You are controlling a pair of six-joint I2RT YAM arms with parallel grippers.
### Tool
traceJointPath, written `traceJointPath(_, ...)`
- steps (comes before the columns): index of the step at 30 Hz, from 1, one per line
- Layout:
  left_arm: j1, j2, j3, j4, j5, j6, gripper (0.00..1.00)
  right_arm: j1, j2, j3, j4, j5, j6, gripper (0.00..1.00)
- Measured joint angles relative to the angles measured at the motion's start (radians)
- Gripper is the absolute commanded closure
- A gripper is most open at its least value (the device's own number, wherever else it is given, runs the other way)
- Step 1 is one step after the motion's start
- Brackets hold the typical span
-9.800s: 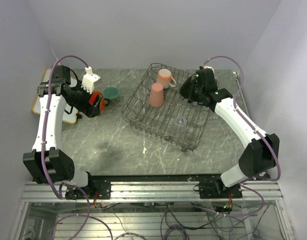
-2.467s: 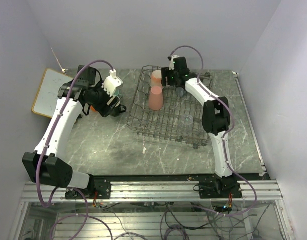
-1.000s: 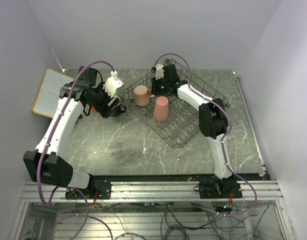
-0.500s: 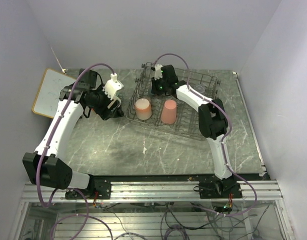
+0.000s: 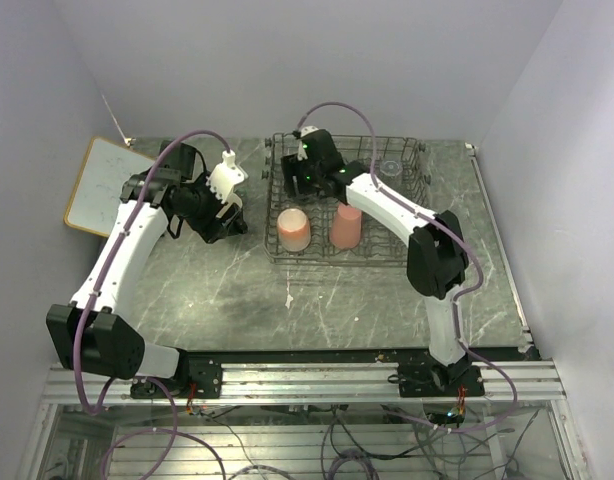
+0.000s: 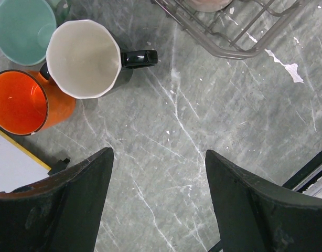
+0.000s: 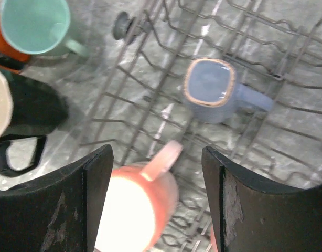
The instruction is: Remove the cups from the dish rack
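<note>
The grey wire dish rack [image 5: 387, 258] stands square in the middle of the table. In it are a pale pink mug [image 5: 293, 229], a tall pink tumbler [image 5: 345, 226], a clear glass [image 5: 390, 167] and a small grey-blue cup [image 7: 211, 89]. My right gripper [image 5: 305, 178] hangs open over the rack's far left corner. The blurred pink mug [image 7: 137, 210] lies below, between its fingers. My left gripper [image 6: 158, 194] is open over bare table, left of the rack. Beside it stand the orange mug [image 6: 17, 102], black mug [image 6: 83, 59] and mint green mug [image 6: 22, 23].
A wood-framed whiteboard [image 5: 102, 185] lies at the table's far left edge. The rack's corner [image 6: 229, 39] shows close to the three unloaded mugs. White chips mark the marble in front of the rack [image 5: 289, 297].
The rack has swung round from a slant to square with the table. The pink mug and tumbler shifted toward the near side. My right gripper has opened. The left arm moved a little toward the rack.
</note>
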State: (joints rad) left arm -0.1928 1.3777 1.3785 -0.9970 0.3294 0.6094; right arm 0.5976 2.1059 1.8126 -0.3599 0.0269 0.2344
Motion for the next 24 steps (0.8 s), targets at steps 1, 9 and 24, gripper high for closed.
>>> traceJointPath(1, 0.000, -0.002, 0.000, 0.000, 0.000, 0.000, 0.19, 0.018, 0.000, 0.019, -0.022, 0.015, 0.014, 0.31)
traceJointPath(9, 0.000, -0.048, -0.003, 0.000, -0.007, 0.000, 0.18, 0.106, 0.102, 0.143, -0.204, 0.113, 0.056, 0.35)
traceJointPath(24, 0.000, -0.100, -0.014, -0.003, -0.007, 0.004, 0.18, 0.116, 0.152, 0.177, -0.353, 0.172, 0.035, 0.65)
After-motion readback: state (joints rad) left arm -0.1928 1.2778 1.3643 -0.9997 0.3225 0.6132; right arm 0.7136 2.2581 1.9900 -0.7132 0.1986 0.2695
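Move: The peach mug lies in the rack some 11 cm back of the right hand, about 1 cm to its right and 8 cm below. Its neighbours stand at about mug height: the blue mug about 6 cm to the hand's right and level with it, the pink cup some 13 cm right and 11 cm back, the black mug on the table about 13 cm left and 6 cm back. From the left hand the peach mug is roughly 15 cm right, 4 cm ahead and 14 cm below. The peach mug's handle is what the right hand comes down to: the hand draws back and swings left about 3 cm, then sinks and eases right again, ending some 5 cm back and 6 cm lower. Its fingers tip further down by roughly 20 degrees and close about halfway beside the handle; a grip can't be made out. The empty left hand rises a couple of centimetres. ##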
